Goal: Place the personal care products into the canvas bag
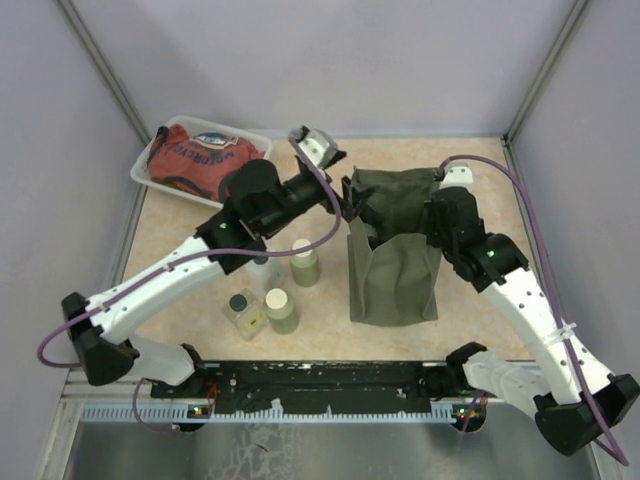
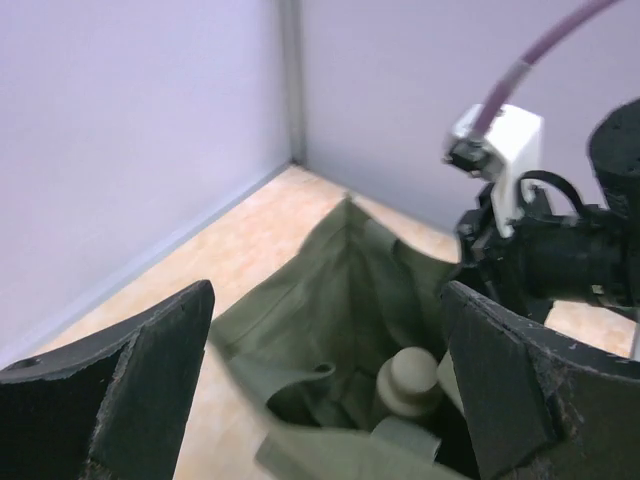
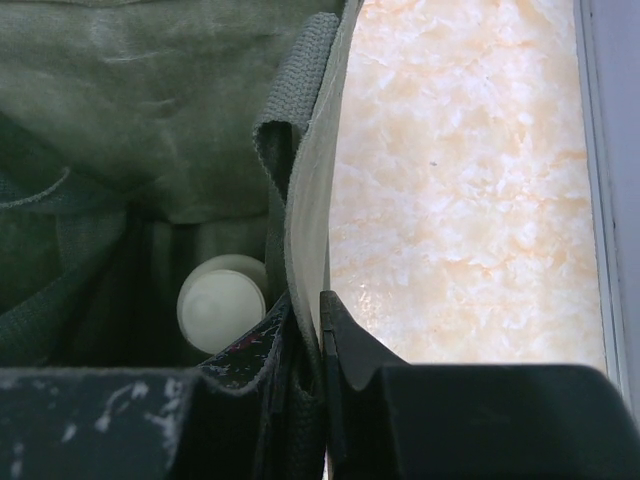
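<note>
The olive-green canvas bag stands upright right of centre, mouth open. My left gripper hangs open over its left rim; in the left wrist view its jaws stand wide apart and empty above the mouth. Inside the bag lies a cream-capped bottle. My right gripper is shut on the bag's right rim. On the table left of the bag stand two olive-green bottles and a clear dark-capped one. Another clear bottle is partly hidden under my left arm.
A clear plastic tray holding a red printed cloth sits at the back left. Grey walls close in the table on the left, back and right. My left forearm crosses above the standing bottles.
</note>
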You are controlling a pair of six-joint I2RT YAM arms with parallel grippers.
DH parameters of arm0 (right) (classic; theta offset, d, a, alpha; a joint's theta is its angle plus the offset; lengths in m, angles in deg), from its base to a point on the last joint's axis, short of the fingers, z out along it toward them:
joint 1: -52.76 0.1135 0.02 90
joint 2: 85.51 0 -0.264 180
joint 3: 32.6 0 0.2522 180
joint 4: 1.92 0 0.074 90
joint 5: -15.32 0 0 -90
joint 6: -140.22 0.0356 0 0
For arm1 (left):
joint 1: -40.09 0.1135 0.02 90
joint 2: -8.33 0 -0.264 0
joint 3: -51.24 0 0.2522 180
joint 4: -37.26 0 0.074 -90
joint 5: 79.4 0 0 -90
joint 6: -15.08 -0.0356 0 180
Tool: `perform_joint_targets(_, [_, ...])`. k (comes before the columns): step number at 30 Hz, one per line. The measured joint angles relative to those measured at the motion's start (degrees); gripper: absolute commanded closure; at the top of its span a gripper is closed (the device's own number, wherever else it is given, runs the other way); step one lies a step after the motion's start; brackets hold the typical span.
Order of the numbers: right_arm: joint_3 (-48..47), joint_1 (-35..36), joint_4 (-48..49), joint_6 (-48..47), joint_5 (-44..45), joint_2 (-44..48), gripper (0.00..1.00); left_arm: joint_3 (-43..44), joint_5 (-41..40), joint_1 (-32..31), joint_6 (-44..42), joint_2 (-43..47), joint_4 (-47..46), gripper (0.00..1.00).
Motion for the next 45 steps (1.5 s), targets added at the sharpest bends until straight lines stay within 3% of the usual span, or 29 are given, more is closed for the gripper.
perform_joint_targets(5, [0.00, 0.00, 0.02, -0.33, 0.52, -0.59, 0.85, 0.13, -10.58, 0.02, 0.26, 6.38, 12.26, 0.00])
perform_joint_targets(11, [0.00, 0.00, 0.04, -0.31, 0.15, -0.81, 0.84, -1.86, -16.61, 0.46, 1.70, 2.56, 28.09, 0.00])
perform_joint_targets(17, [0.04, 0.00, 0.07, -0.33, -0.55, -0.42, 0.84, -3.39, -17.73, 3.91, 3.54, -0.87, 37.11, 0.00])
perform_joint_targets(26, [1.14, 0.00, 0.81, -0.33, -0.96, 0.79, 0.84, -8.68, -13.64, 11.02, 6.62, -2.69, 39.52, 0.00])
perform_joint_targets(36, [1.16, 0.00, 0.81, -0.33, -1.05, 0.79, 0.83, -11.32, -1.68, 10.95, 8.66, -6.23, 40.24, 0.00])
perform_joint_targets(43, [1.16, 0.00, 0.81, -0.33, -1.03, 0.79, 0.83, -14.25, -1.14, 9.84, 9.92, -6.40, 40.72, 0.00])
perform_joint_targets(45, [1.16, 0.00, 0.81, -0.33, -1.03, 0.74, 0.84, -14.84, -1.27, 9.70, 9.99, -6.40, 40.46, 0.06])
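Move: The green bottle nearest the bag stands about 13 cm to the left hand's left, 3 cm back and some 36 cm below. The white bottle is 8 cm farther left, level with it; the other green bottle lies 9 cm back and 5 cm left of it. The canvas bag's middle is about 6 cm right of the left hand, 2 cm back. From the right hand, still pinching the bag's rim, the nearest green bottle is 27 cm left, 2 cm back, 20 cm down. The open left hand drops about 30 cm and moves left, tipping downward, from the bag to its nearest green bottle. ##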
